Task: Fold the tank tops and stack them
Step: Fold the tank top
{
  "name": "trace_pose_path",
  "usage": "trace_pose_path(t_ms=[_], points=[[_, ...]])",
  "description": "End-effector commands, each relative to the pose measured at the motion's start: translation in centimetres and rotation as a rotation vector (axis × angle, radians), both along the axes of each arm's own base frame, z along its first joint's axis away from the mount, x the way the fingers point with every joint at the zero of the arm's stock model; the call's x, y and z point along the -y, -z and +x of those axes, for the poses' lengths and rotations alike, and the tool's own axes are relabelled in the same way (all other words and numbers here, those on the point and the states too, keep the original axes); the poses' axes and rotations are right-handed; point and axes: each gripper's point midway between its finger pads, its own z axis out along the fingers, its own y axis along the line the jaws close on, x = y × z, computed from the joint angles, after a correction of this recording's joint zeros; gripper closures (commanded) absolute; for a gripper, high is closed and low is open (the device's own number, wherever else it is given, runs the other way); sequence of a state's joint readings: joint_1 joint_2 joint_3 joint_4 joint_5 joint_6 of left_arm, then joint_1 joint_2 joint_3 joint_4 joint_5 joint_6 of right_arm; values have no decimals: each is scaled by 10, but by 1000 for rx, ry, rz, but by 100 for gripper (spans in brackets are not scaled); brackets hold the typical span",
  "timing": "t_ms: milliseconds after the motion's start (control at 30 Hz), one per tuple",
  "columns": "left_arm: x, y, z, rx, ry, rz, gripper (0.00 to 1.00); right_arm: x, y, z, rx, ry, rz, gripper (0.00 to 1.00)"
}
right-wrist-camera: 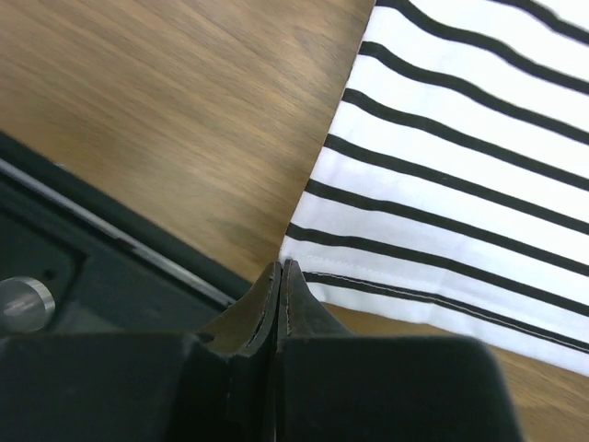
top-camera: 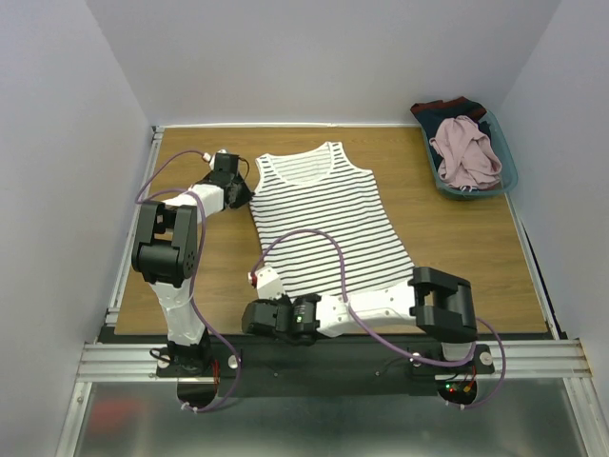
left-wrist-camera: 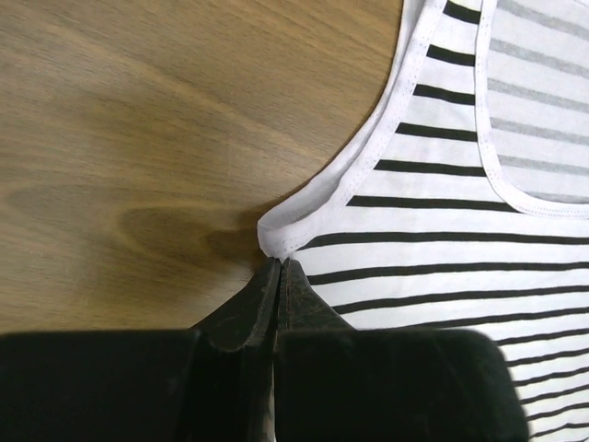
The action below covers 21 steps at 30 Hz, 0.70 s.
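The striped tank top [top-camera: 328,224] lies flat in the middle of the table, neckline toward the back. My left gripper [top-camera: 249,183] sits at the top's left underarm. In the left wrist view its jaws [left-wrist-camera: 279,261] are shut, with the underarm corner [left-wrist-camera: 276,235] pinched at their tips. At the top's near left hem corner is my right gripper [top-camera: 265,286]. Its jaws [right-wrist-camera: 280,263] are shut too, and the hem corner [right-wrist-camera: 299,241] runs in behind their tips. The pink tank top [top-camera: 464,152] lies crumpled in a bin at the back right.
A teal bin [top-camera: 506,173] at the back right holds the pink top and dark clothing [top-camera: 445,107]. The table's black front rail [right-wrist-camera: 83,230] runs just to the near side of my right gripper. White walls close in the table on three sides.
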State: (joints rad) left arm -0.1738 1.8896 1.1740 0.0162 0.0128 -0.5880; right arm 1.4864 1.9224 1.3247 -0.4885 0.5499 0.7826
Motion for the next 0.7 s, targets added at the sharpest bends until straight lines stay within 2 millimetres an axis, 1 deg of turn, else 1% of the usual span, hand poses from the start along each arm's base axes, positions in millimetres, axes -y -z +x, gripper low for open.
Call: trace_pose_path(t_ms=[0, 67, 167, 267, 300, 333, 400, 467, 533, 567, 633, 667], points=[[-21, -31, 15, 59, -58, 61, 100, -17, -46, -7, -19, -24, 150, 100], [-29, -34, 15, 56, -81, 79, 100, -26, -53, -12, -41, -52, 179, 100], [-42, -38, 16, 53, -107, 88, 100, -37, -59, -15, -51, -72, 205, 100], [-49, -44, 18, 58, -111, 91, 100, -44, -56, -18, -61, -87, 205, 100], [-51, -45, 19, 58, -112, 94, 100, -48, -58, -17, -62, -91, 211, 100], [-50, -50, 21, 71, -109, 94, 100, -52, -57, -16, -68, -95, 215, 100], [-49, -55, 22, 81, -104, 89, 100, -54, -55, -16, -76, -96, 218, 100], [-44, -62, 25, 96, -91, 81, 100, -57, -55, -15, -86, -95, 233, 100], [-39, -71, 29, 120, -81, 81, 100, -55, -56, -11, -89, -85, 245, 100], [-34, -72, 30, 120, -71, 82, 100, -54, -58, -7, -93, -72, 254, 100], [-26, -78, 34, 134, -61, 78, 100, -47, -54, -4, -100, -59, 258, 100], [-23, -77, 35, 133, -57, 78, 100, -44, -59, -3, -103, -47, 277, 100]])
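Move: At the left armpit edge, the left hand pinches the tank top 1 cm or so off the table; the garment's middle lies about 20 cm to its right and 9 cm back, the neck opening roughly 15 cm right and 10 cm ahead. The right hand holds the left end of the hem, with the garment's middle some 26 cm ahead and 14 cm right, and the table's front edge about 7 cm straight back. Drawing the tank top's left side leftward by its two pinched corners: the right hand first lifts the hem corner about 4 cm, then carries it about as far left, rolling its left side up some 10 degrees. The left hand drags the armpit edge some 4 cm left along the table, then starts up and slightly forward, easing back right by a centimetre. Both grips stay shut. ##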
